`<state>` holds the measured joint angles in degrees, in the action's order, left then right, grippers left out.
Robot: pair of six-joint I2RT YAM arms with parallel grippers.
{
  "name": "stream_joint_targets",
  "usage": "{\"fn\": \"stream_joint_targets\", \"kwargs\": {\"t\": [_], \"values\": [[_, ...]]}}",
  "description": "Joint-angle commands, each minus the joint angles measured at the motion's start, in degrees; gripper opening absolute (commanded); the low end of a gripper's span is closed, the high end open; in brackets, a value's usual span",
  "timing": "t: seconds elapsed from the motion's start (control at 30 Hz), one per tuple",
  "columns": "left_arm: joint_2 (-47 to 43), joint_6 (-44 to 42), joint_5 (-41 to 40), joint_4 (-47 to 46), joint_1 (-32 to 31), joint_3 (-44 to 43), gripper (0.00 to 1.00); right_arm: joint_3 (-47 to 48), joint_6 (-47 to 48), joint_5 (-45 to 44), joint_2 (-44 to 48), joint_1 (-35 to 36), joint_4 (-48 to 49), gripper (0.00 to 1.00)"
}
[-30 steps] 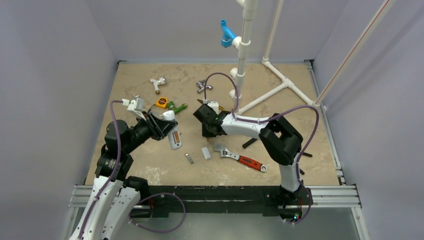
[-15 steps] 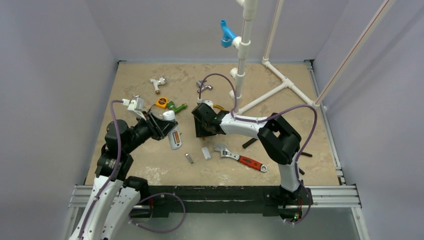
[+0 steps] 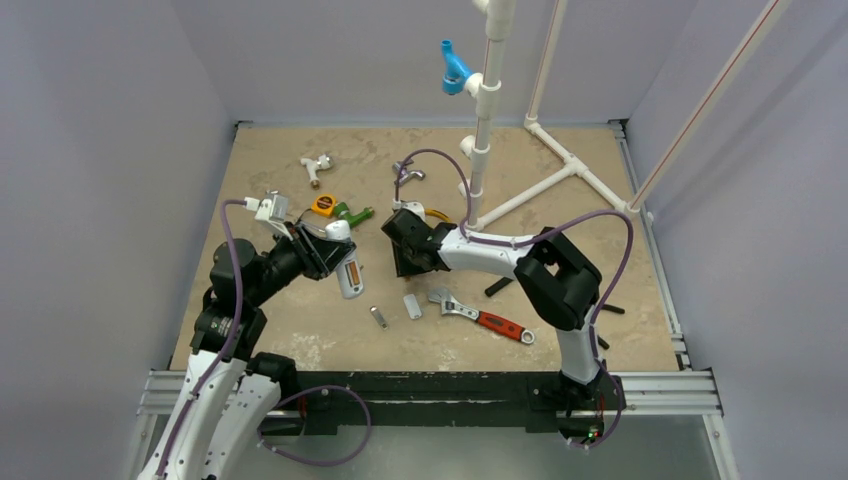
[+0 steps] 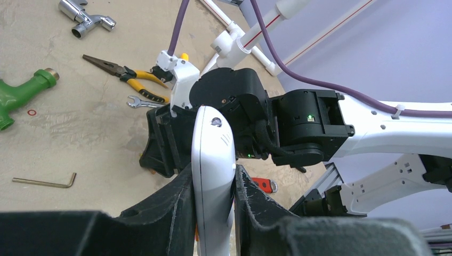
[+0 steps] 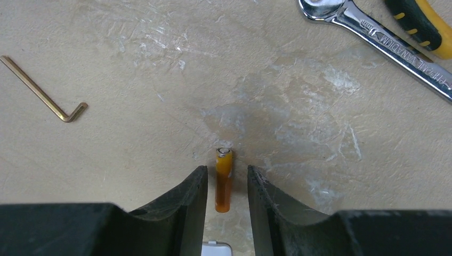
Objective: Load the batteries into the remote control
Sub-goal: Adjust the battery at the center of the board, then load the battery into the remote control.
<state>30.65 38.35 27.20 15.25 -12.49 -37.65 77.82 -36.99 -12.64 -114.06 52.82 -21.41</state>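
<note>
My left gripper (image 4: pixel 213 178) is shut on the white remote control (image 4: pixel 212 160), which it holds edge-on and raised above the table. In the top view the remote control (image 3: pixel 347 270) shows one orange battery (image 3: pixel 352 272) in its open back. A second orange battery (image 5: pixel 223 180) lies on the table, pointing away from the camera. My right gripper (image 5: pixel 227 176) is lowered over it, open. Its fingers (image 5: pixel 197 184) straddle the battery with a narrow gap on each side. The two grippers are close together, the right gripper (image 3: pixel 405 255) just right of the remote.
A brass hex key (image 5: pixel 42 90) lies left of the battery, a chrome spanner (image 5: pixel 373 34) and yellow-handled pliers (image 4: pixel 128 74) beyond it. A white cover piece (image 3: pixel 411 306), a silvery cylinder (image 3: pixel 378 317) and a red-handled wrench (image 3: pixel 490 320) lie nearer the front. A white pipe frame (image 3: pixel 480 130) stands behind.
My right gripper has shifted a little to the left and away from the front edge. The left arm and the remote control have not moved.
</note>
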Motion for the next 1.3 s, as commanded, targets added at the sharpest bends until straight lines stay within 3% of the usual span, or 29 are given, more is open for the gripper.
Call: {"fn": "stream_joint_targets", "kwargs": {"t": [0.0,0.2,0.47,0.57,0.83,1.1,1.27], "values": [[-0.07,0.67,0.05,-3.46,0.36,-1.26,0.00,-0.83,0.37,-1.10,-1.52,1.47,-7.84,0.31],[-0.08,0.76,0.03,-3.55,0.36,-1.12,0.00,-1.33,0.13,-2.23,-1.53,2.20,-8.23,0.27],[0.17,0.85,0.04,-3.58,0.36,-1.02,0.00,-1.40,0.48,-1.83,-1.91,2.20,-7.68,0.02],[0.41,0.85,0.10,-3.73,0.36,-1.13,0.00,-3.10,1.34,-1.56,-0.27,2.20,-6.08,0.00],[1.34,3.21,0.05,-6.37,0.37,0.39,0.00,-16.61,12.10,-4.50,19.73,2.20,9.66,0.00],[3.18,10.02,-0.40,-18.82,0.36,5.51,0.00,-19.57,16.37,-1.15,34.09,2.20,12.38,0.00],[4.37,17.16,-0.33,-38.29,0.25,14.29,0.00,-21.62,17.63,3.00,45.17,2.20,15.30,0.00]]}}
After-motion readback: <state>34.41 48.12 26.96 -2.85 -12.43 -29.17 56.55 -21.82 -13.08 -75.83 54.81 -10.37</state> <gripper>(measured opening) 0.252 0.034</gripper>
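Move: The battery, apparently standing on end, is already between the right gripper's open fingers, its middle about 1 cm back and 1 cm below. From that gripper, the white battery cover lies some 6 cm back, the open-end wrench about 8 cm ahead and 5 cm right. The remote, held by the left gripper, is roughly 9 cm back, 12 cm left and 20 cm above. From the left gripper, the battery is about 7 cm ahead, 12 cm right and 25 cm below. Ease the right gripper back slightly and close the fingers to pinch the battery, then draw it back and to the right a few centimetres, curving up about 16 cm off the board towards the remote's height and tipping the fingers some 25 degrees up from their steep slant. Late on, keep hold of the remote with the left gripper while bringing it about 2.5 cm forward and slightly down, rolling its left side down a little. ##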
